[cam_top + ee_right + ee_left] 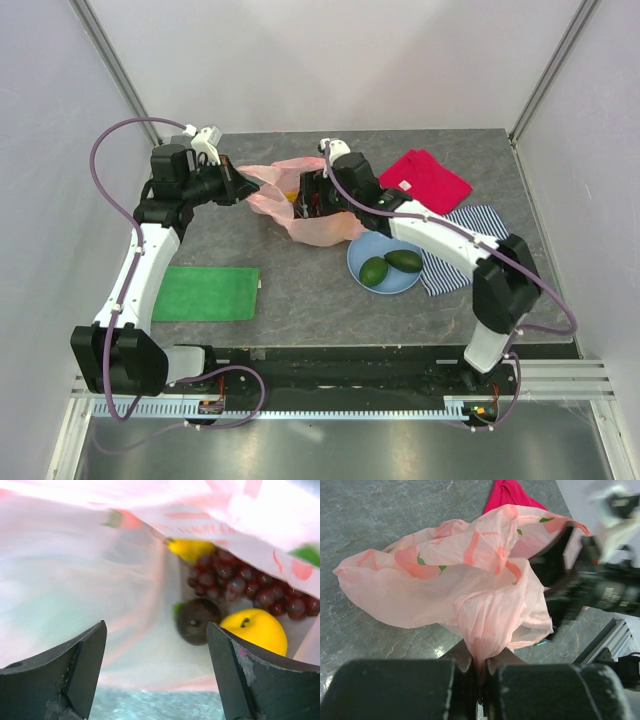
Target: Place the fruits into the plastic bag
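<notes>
The pink plastic bag (pixel 318 226) lies mid-table; it also fills the left wrist view (pixel 445 585). My left gripper (pixel 243 187) is shut on a bunched fold of the bag (pixel 482 650) and holds it up. My right gripper (pixel 308 200) is open and empty at the bag's mouth. Inside the bag (pixel 75 580) lie the dark red grapes (pixel 240 585), a yellow citrus (pixel 255 630), the dark round fruit (pixel 196 621) and another yellow fruit (pixel 192 548). Two avocados sit on the blue plate (pixel 400 284).
A red folded cloth (pixel 425 180) lies at the back right. A striped cloth (pixel 470 245) lies under the plate's right side. A green cloth (pixel 205 293) lies at the front left. Grey walls enclose the table.
</notes>
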Available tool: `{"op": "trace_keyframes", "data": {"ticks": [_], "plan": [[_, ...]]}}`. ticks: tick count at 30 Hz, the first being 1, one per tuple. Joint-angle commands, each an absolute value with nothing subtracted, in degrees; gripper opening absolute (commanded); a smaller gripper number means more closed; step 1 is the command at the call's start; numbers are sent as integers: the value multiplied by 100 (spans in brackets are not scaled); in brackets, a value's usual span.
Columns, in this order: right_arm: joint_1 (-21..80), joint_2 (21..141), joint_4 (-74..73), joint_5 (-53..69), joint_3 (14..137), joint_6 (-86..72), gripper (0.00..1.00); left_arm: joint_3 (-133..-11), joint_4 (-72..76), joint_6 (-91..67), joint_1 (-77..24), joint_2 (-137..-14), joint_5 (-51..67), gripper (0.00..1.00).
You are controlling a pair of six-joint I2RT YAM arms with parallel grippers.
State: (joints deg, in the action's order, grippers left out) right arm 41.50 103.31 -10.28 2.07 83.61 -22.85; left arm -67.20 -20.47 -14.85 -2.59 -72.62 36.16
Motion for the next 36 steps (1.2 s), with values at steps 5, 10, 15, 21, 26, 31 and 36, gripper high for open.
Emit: {"op": "trace_keyframes", "data": {"ticks": [5, 10, 15, 21, 26, 31, 36], "plan": [[4140, 8827, 720, 1124, 7314, -2259, 87, -6768, -1890, -1529, -229, -7242, 3727, 2], [4140, 8219, 1055, 2213, 6901, -2021, 87, -6776, -1890, -1538, -229, -7233, 3727, 2], [4140, 7489, 302, 2110, 6575, -1829, 87, -6776, -1898, -1538, -229, -7233, 3727, 2], [4105, 6637, -1051, 987, 5864, -1617, 89, -6768, -1890, -1529, -229, -7242, 3735, 1], [3911, 5891, -1573, 396, 5353, -1898, 91, -6768, -1898, -1529, -229, -7242, 3735, 1], [3490, 5669, -2144, -526, 5107, -2592, 93, -6776, -1898, -1538, -229, -7233, 3762, 2], [3445, 5809, -2444, -1002, 4914, -3637, 92, -6776, -1898, -1547, -229, -7242, 3771, 2]]}}
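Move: The near-left avocado on the blue plate lies about 17 cm to the right of the empty, open right gripper, 13 cm back and 15 cm lower. The second avocado is roughly 7 cm right of it and 2 cm farther out; the plate's middle is 4 cm to its right and 2 cm farther out. The bag's middle is some 12 cm below this gripper, 2 cm ahead and 3 cm right. From the left gripper, the near-left avocado is about 26 cm right, 11 cm back and 23 cm down. Lift the open right gripper some 13 cm out of the bag while drawing it back, then swing it right and down over the plate, ending about 17 cm right and 11 cm back, just 3 cm higher than it began. Let the fingers tip up on the rise, level that out, and finish turned some 15 degrees clockwise. Keep the left gripper still, pinching the bag. ##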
